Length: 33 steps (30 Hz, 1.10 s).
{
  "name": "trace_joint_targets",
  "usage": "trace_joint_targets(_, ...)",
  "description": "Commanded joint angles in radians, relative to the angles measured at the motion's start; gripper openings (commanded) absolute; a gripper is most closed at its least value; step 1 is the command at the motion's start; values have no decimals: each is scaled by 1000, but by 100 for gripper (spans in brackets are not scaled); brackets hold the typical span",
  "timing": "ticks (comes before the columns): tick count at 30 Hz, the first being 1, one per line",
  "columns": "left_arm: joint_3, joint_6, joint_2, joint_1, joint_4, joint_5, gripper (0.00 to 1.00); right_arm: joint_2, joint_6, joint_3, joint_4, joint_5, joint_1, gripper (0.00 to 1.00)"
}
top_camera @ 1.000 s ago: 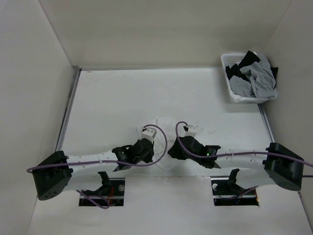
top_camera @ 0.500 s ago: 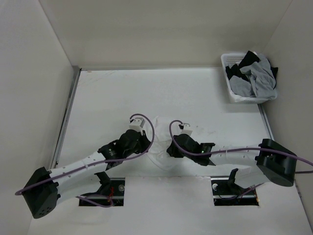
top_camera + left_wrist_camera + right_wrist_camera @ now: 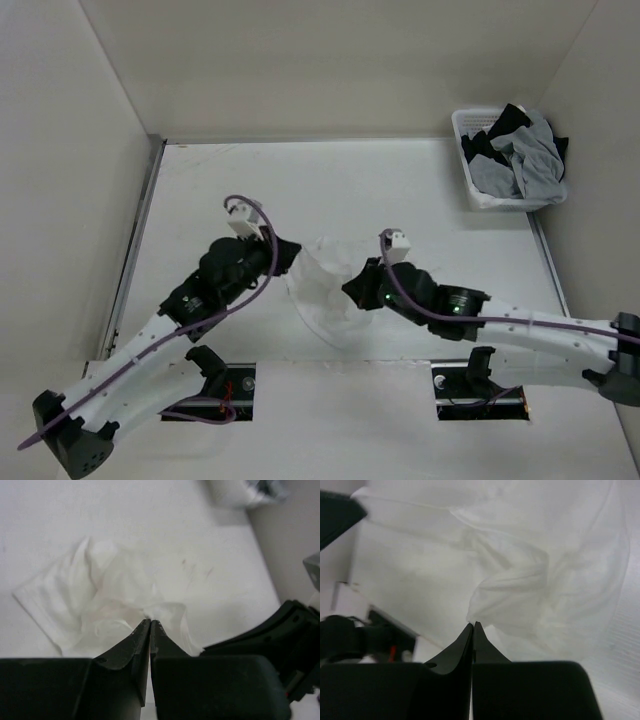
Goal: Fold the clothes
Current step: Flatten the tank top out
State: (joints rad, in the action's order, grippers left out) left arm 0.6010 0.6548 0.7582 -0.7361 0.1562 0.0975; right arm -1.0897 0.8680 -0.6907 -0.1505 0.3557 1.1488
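The clothes (image 3: 322, 290) are one thin white garment, crumpled and partly lifted near the middle of the table. My left gripper (image 3: 291, 262) pinches its left edge; in the left wrist view the jaws are pressed together on a fold of the clothes (image 3: 115, 605) at the left gripper (image 3: 150, 621) tips. My right gripper (image 3: 350, 290) holds the right side; in the right wrist view the right gripper (image 3: 473, 624) is shut on a corner of the clothes (image 3: 545, 580), which hang stretched from the tips.
A white basket (image 3: 474, 190) holding grey and black garments (image 3: 520, 160) stands at the table's far right corner. White walls enclose the table on three sides. Two openings with cables (image 3: 225, 385) lie at the near edge.
The left arm has swung out left and away from the bases, pulling the garment's edge. The right gripper closed on the garment and its arm rose.
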Motion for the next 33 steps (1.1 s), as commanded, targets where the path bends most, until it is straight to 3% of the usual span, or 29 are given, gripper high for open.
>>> trace_joint_targets(1, 207, -44, -85, 46, 11, 43, 2, 157, -115, -177, -119, 77, 44, 0)
trace_joint_targets(7, 534, -107, -114, 57, 40, 123, 2, 229, -312, -542, -306, 189, 200, 0)
trace_joint_targets(12, 735, -156, -105, 34, 40, 148, 2, 208, -414, -759, -336, 207, 309, 0)
trace_joint_targets(17, 807, -147, -114, 63, 36, 130, 2, 211, -423, -817, -313, 186, 366, 0)
trace_joint_targets(21, 729, -118, -115, 80, 33, 122, 3, 231, -412, -710, -264, 202, 358, 1)
trace_joint_targets(24, 579, -103, -94, 86, -7, 154, 3, 225, -402, -624, -236, 169, 242, 2)
trace_joint_targets(27, 441, -81, -39, 106, -72, 191, 4, 212, -337, -506, -175, -36, 15, 2)
trace_joint_targets(31, 333, -69, 128, 230, -217, 188, 4, 72, -279, -363, -5, -323, -339, 2)
trace_joint_targets(33, 338, -46, 295, 327, -320, 160, 4, -60, -261, -360, 95, -404, -459, 2)
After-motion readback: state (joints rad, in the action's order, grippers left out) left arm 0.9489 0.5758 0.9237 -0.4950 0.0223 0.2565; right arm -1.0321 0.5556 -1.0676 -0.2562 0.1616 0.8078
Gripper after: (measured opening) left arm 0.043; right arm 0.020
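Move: The white tank top is already pinched between both closed hands, its bulk sagging onto the table: its middle lies about 6 cm to the right of the left hand, level with it fore and aft, some 17 cm down. From the right hand the middle lies roughly 5 cm ahead, 4 cm left and 12 cm below. The laundry basket stands far off, some 45 cm ahead of the right hand and 48 cm to its right. The tank top is swept up by its two pinched places: both hands shoot up some 37 cm, drawing back about 8 cm and spreading apart, fingertips tipping upward. Then they swing forward and down together, past their starting reach, tips dipping again, and the still-shut fingers keep their hold while the cloth is carried out over the table. ##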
